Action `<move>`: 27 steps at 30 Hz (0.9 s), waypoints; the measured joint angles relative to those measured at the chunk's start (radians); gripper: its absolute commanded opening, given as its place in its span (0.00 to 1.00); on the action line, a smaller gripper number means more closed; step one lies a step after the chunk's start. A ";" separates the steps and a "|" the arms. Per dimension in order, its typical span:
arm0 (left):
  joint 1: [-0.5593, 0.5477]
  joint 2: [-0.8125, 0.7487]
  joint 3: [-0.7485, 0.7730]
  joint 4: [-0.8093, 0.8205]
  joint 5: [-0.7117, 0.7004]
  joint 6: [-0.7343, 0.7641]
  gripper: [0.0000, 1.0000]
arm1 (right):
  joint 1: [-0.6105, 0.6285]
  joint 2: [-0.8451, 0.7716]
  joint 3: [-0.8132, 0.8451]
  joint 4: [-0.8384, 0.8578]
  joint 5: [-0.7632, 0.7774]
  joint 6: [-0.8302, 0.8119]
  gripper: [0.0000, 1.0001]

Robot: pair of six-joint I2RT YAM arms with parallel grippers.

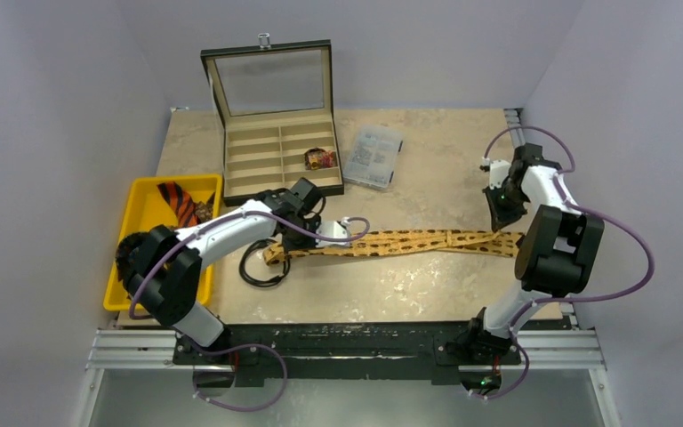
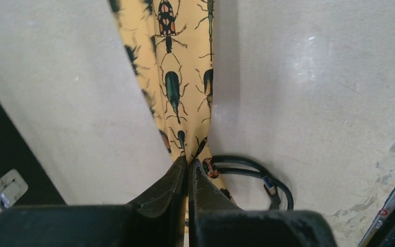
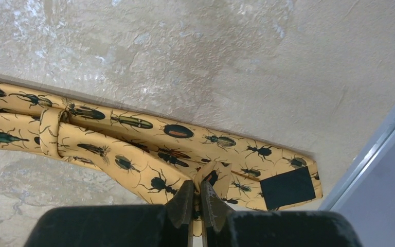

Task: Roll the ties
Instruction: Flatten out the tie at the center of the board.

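Observation:
A tan-gold tie (image 1: 409, 240) printed with dark beetles lies stretched left to right across the table. My left gripper (image 2: 187, 160) is shut on its narrow left part (image 2: 172, 77), and yellow cloth shows between the fingers; in the top view it (image 1: 295, 245) sits low over the tie. My right gripper (image 3: 195, 186) is shut on a raised fold of the wide end (image 3: 226, 154), beside a black label (image 3: 287, 187); from above it (image 1: 501, 229) hangs at the tie's right end. An orange tie with black stripes (image 1: 176, 203) lies in the yellow bin. A dark rolled tie (image 1: 320, 158) sits in the wooden box.
A black cable loop (image 1: 258, 267) lies under the tie's left end, just left of my left fingers (image 2: 257, 172). The open wooden compartment box (image 1: 271, 151) stands at the back. A clear plastic box (image 1: 373, 156) lies beside it. The yellow bin (image 1: 147, 200) is at the left edge.

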 measured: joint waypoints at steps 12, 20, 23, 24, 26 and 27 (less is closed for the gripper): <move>0.167 -0.030 -0.005 0.021 -0.014 -0.017 0.00 | 0.000 0.002 -0.062 0.020 -0.078 0.052 0.01; 0.177 0.014 -0.088 0.058 -0.053 0.009 0.00 | 0.000 0.003 -0.093 0.051 -0.118 0.085 0.49; 0.182 0.017 -0.089 0.061 -0.068 0.010 0.00 | 0.000 0.003 -0.107 0.051 -0.118 0.080 0.54; 0.184 0.017 -0.089 0.063 -0.071 0.010 0.00 | 0.000 0.002 -0.109 0.049 -0.117 0.077 0.53; 0.185 0.017 -0.089 0.064 -0.078 0.010 0.00 | 0.000 -0.003 -0.109 0.047 -0.111 0.072 0.48; 0.185 0.017 -0.089 0.064 -0.079 0.010 0.02 | 0.000 -0.010 -0.109 0.046 -0.104 0.070 0.46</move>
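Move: The left hand grips the upper layer near the tie's folded end; its spot is some 7 cm to its left, 2 cm ahead and 4 cm below. The cable coil lies about 6 cm left, 4 cm back; the open case's tray is about 22 cm ahead, 1 cm left. The right hand holds the narrow tail over the wide blade, 1 cm back, 1 cm left and 5 cm below; the keeper loop is 11 cm left, the black tip patch 7 cm right, both 1 cm back. Leftward and slightly forward, the left hand draws the pinched tie about 7 cm, rising a little first, then sinking some 4 cm towards the board beside the cable, turning about 10 degrees counter-clockwise. The right hand eases left, down and back, 2–3 cm each way, tilting its left side up slightly, then opens and lets go of the narrow tail over the wide blade. ##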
